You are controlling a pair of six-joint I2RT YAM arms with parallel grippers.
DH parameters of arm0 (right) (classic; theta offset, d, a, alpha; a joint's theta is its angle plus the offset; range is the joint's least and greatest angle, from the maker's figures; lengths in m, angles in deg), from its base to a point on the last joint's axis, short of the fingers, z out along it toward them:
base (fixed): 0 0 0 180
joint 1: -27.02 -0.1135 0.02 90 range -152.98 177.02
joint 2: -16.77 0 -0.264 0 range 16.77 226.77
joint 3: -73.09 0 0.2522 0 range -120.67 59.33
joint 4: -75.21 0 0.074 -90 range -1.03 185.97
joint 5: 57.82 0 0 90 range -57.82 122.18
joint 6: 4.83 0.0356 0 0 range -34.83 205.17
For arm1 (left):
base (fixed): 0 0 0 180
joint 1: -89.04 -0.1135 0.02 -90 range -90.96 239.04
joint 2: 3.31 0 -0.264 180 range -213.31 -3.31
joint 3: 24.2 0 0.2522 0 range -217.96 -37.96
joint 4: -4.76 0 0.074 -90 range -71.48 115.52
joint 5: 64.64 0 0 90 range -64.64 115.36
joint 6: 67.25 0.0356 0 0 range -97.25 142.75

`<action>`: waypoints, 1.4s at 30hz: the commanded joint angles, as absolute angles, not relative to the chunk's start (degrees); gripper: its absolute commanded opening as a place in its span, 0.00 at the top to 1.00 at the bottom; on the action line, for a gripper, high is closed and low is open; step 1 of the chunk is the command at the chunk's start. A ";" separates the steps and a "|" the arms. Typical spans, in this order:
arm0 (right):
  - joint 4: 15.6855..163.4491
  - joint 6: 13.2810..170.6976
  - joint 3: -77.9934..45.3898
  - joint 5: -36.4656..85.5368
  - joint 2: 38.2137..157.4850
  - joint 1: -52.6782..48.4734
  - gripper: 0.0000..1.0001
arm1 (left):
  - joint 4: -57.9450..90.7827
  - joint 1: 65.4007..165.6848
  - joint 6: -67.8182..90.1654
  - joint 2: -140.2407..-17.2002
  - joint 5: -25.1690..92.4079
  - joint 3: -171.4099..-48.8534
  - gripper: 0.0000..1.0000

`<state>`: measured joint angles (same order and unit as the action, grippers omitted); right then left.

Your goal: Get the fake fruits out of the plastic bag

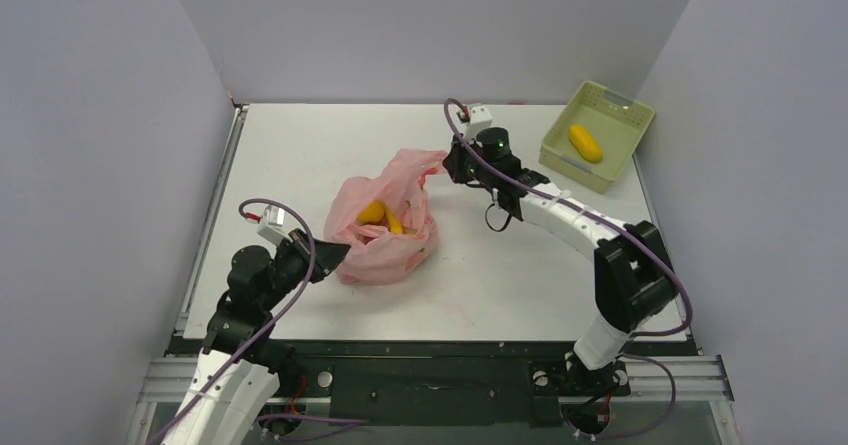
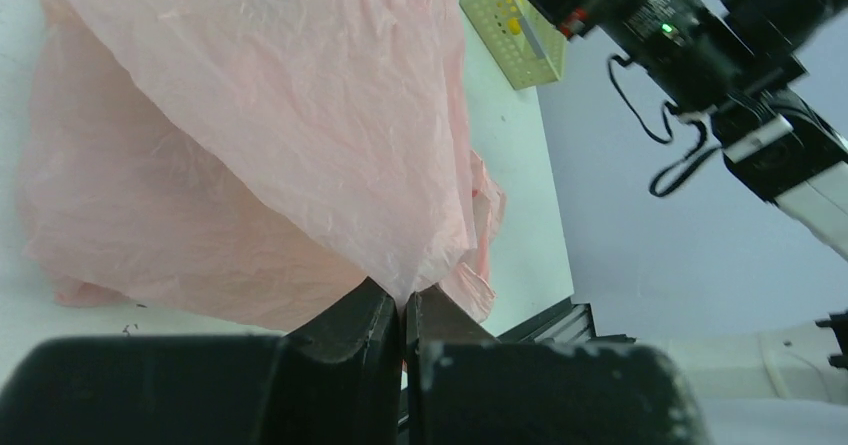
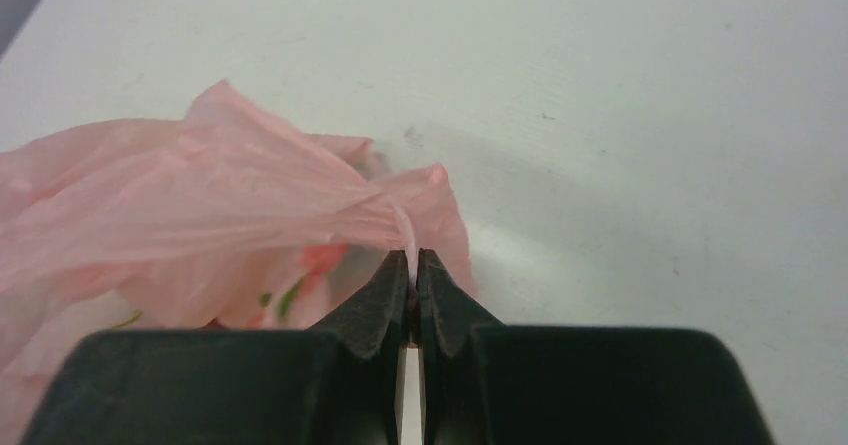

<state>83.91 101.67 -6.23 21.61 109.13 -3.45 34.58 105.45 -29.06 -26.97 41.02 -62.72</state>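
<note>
The pink plastic bag (image 1: 385, 235) lies crumpled in the middle of the table, its mouth held open between my two grippers. Two yellow fake fruits (image 1: 372, 211) show inside the opening, one of them a banana (image 1: 394, 223). My left gripper (image 1: 338, 256) is shut on the bag's near left edge; the film (image 2: 250, 115) pinches into its tips (image 2: 405, 303). My right gripper (image 1: 447, 164) is shut on the far right edge, a twisted fold (image 3: 200, 195) caught at its tips (image 3: 412, 262). Red and green tints (image 3: 318, 259) show through the film.
A pale green slotted basket (image 1: 620, 115) stands at the back right corner and holds a yellow-orange oval fruit (image 1: 585, 143). It also shows in the left wrist view as the basket (image 2: 500, 40), behind my right arm (image 2: 690, 55). Grey walls enclose three sides.
</note>
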 commanded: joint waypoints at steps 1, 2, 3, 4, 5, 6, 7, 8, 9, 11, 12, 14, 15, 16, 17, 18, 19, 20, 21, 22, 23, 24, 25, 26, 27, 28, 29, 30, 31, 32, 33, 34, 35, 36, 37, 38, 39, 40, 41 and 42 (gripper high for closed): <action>90.33 96.83 -15.11 31.27 116.50 -3.05 1.00 | 27.38 104.82 -29.37 -26.96 46.84 -62.84 1.00; 91.84 97.20 -17.07 33.75 118.65 -2.78 1.00 | 26.20 104.80 -30.16 -26.87 47.65 -62.27 1.00; 92.60 98.38 -18.11 34.68 119.78 -2.36 1.00 | 23.80 104.78 -30.68 -26.74 47.97 -61.85 1.00; 93.70 99.07 -20.06 35.42 122.13 -2.17 1.00 | 22.61 104.73 -31.67 -26.42 48.63 -61.01 1.00; 94.24 99.90 -22.48 35.25 123.33 -2.07 1.00 | 20.36 104.59 -32.23 -26.25 48.86 -60.47 1.00; 95.50 100.10 -24.02 34.02 126.16 -2.11 1.00 | 18.69 104.42 -33.29 -26.08 49.56 -59.48 1.00; 97.35 100.46 -27.01 33.36 127.58 -2.25 1.00 | 16.54 104.38 -34.10 -26.08 49.85 -59.05 1.00; 98.52 100.68 -28.66 31.73 130.30 -2.29 1.00 | 15.78 104.24 -34.59 -26.12 50.53 -58.24 1.00; 101.93 100.81 -31.86 30.76 131.41 -2.65 1.00 | 14.89 104.20 -35.29 -26.20 50.73 -57.90 1.00; 107.83 100.18 -36.23 29.42 133.26 -3.43 1.00 | 14.68 104.15 -35.76 -26.20 51.02 -57.22 1.00; 109.43 99.71 -36.97 29.11 132.64 -3.71 1.00 | 14.71 104.09 -35.82 -26.14 51.31 -56.97 1.00; 113.63 99.20 -37.74 28.95 129.58 -4.54 0.91 | 14.93 103.93 -35.94 -26.42 52.21 -56.91 1.00; 115.86 99.17 -36.98 29.33 126.78 -5.17 0.81 | 15.84 103.78 -35.82 -26.84 52.75 -57.06 0.91; 116.70 99.22 -36.11 30.96 124.95 -5.96 0.76 | 16.35 103.56 -35.89 -27.12 52.98 -57.33 0.84; 117.66 99.23 -33.96 32.40 121.20 -6.48 0.66 | 17.06 103.47 -36.05 -27.53 53.67 -57.77 0.79; 118.17 99.17 -32.71 35.33 119.39 -7.72 0.61 | 17.39 103.35 -36.09 -27.77 54.01 -58.15 0.77; 119.28 99.20 -30.37 38.00 115.86 -8.32 0.53 | 19.16 103.32 -35.88 -28.19 54.60 -59.20 0.72; 119.68 99.27 -29.07 39.17 114.13 -9.56 0.47 | 20.47 103.29 -35.57 -28.37 54.75 -59.92 0.70; 120.25 99.43 -26.38 41.40 110.67 -10.21 0.45 | 23.82 103.28 -34.39 -28.67 54.88 -61.84 0.66; 120.47 99.94 -25.05 42.41 109.12 -11.38 0.40 | 27.65 103.24 -33.59 -28.82 54.84 -62.91 0.65; 120.64 100.21 -22.30 44.16 105.62 -11.95 0.35 | 29.63 103.22 -31.72 -28.98 54.48 -65.32 0.62; 120.67 101.39 -19.68 44.98 103.86 -13.13 0.25 | 33.30 103.22 -30.85 -29.07 54.33 -66.40 0.61; 120.56 102.20 -18.49 46.12 100.88 -13.79 0.22 | 34.92 103.20 -29.06 -29.20 54.22 -68.69 0.59; 119.72 104.26 -16.07 46.49 98.02 -15.22 0.18 | 38.20 103.20 -27.35 -29.41 54.20 -70.85 0.58; 119.02 106.60 -14.97 47.40 95.97 -17.33 0.16 | 39.92 103.22 -26.51 -29.72 54.10 -71.85 0.57; 116.77 107.62 -12.51 47.98 93.92 -18.62 0.15 | 43.27 103.21 -24.52 -30.42 53.68 -74.14 0.57; 114.95 108.50 -11.08 47.42 92.78 -21.26 0.15 | 47.03 103.20 -23.30 -30.88 53.36 -75.39 0.57; 110.36 108.17 -8.26 44.18 90.88 -22.47 0.15 | 48.86 103.20 -21.06 -31.83 52.53 -77.66 0.57; 107.40 107.27 -5.03 41.56 90.12 -23.93 0.14 | 51.90 103.19 -19.98 -32.20 52.13 -78.77 0.57; 101.58 106.68 -3.61 34.48 89.23 -24.21 0.14 | 53.32 103.24 -18.12 -32.75 51.12 -80.84 0.57; 99.36 105.65 -1.91 30.82 89.16 -24.15 0.14 | 55.72 103.22 -17.33 -32.93 50.68 -81.72 0.56; 95.39 105.30 -1.21 25.73 89.43 -24.09 0.14 | 56.72 103.27 -16.23 -33.20 49.66 -83.33 0.56; 92.44 104.77 -0.58 23.72 89.84 -23.75 0.12 | 58.37 103.27 -15.58 -33.28 49.24 -84.03 0.56; 91.72 104.36 -0.77 19.58 91.33 -23.45 0.12 | 58.97 103.21 -15.40 -33.26 48.58 -85.07 0.56; 90.67 104.26 -1.75 17.84 92.37 -22.68 0.12 | 59.77 103.20 -15.33 -33.24 48.46 -85.73 0.56; 90.22 104.18 -2.32 14.24 94.62 -21.90 0.12 | 59.93 103.26 -15.36 -33.13 48.60 -85.97 0.56; 89.70 104.30 -3.85 12.27 95.95 -21.48 0.12 | 60.16 103.27 -15.56 -33.05 48.83 -86.24 0.56; 89.60 105.14 -4.51 8.61 98.64 -20.59 0.11 | 60.22 103.21 -15.69 -32.99 48.96 -86.32 0.56; 86.62 105.75 -5.52 7.03 101.24 -20.12 0.11 | 60.15 103.25 -15.97 -32.95 49.03 -86.37 0.56; 85.12 107.41 -5.92 2.69 102.77 -19.24 0.11 | 60.08 103.21 -16.12 -32.94 49.11 -86.34 0.56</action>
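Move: My right hand still pinches the bag's far-right rim; the bag's middle lies about 8 cm back and 15 cm left of it, some 13 cm lower. The banana in the bag's mouth is roughly 6 cm back and 12 cm left, the yellow fruit 4 cm back and 17 cm left, both about 15 cm down. From my left hand, still shut on the near-left rim, the bag's middle is 11 cm ahead, 6 cm right, 13 cm below. With my right hand I carry the pinched rim about 7 cm forward and 8 cm down, open and let go of it, then sweep back over 20 cm, rising and finally sinking a little and swinging left, to hover open above the bag's mouth, turned some 20 degrees counter-clockwise. My left hand drifts slightly right, opens to let go of its rim, then backs off and lifts. ##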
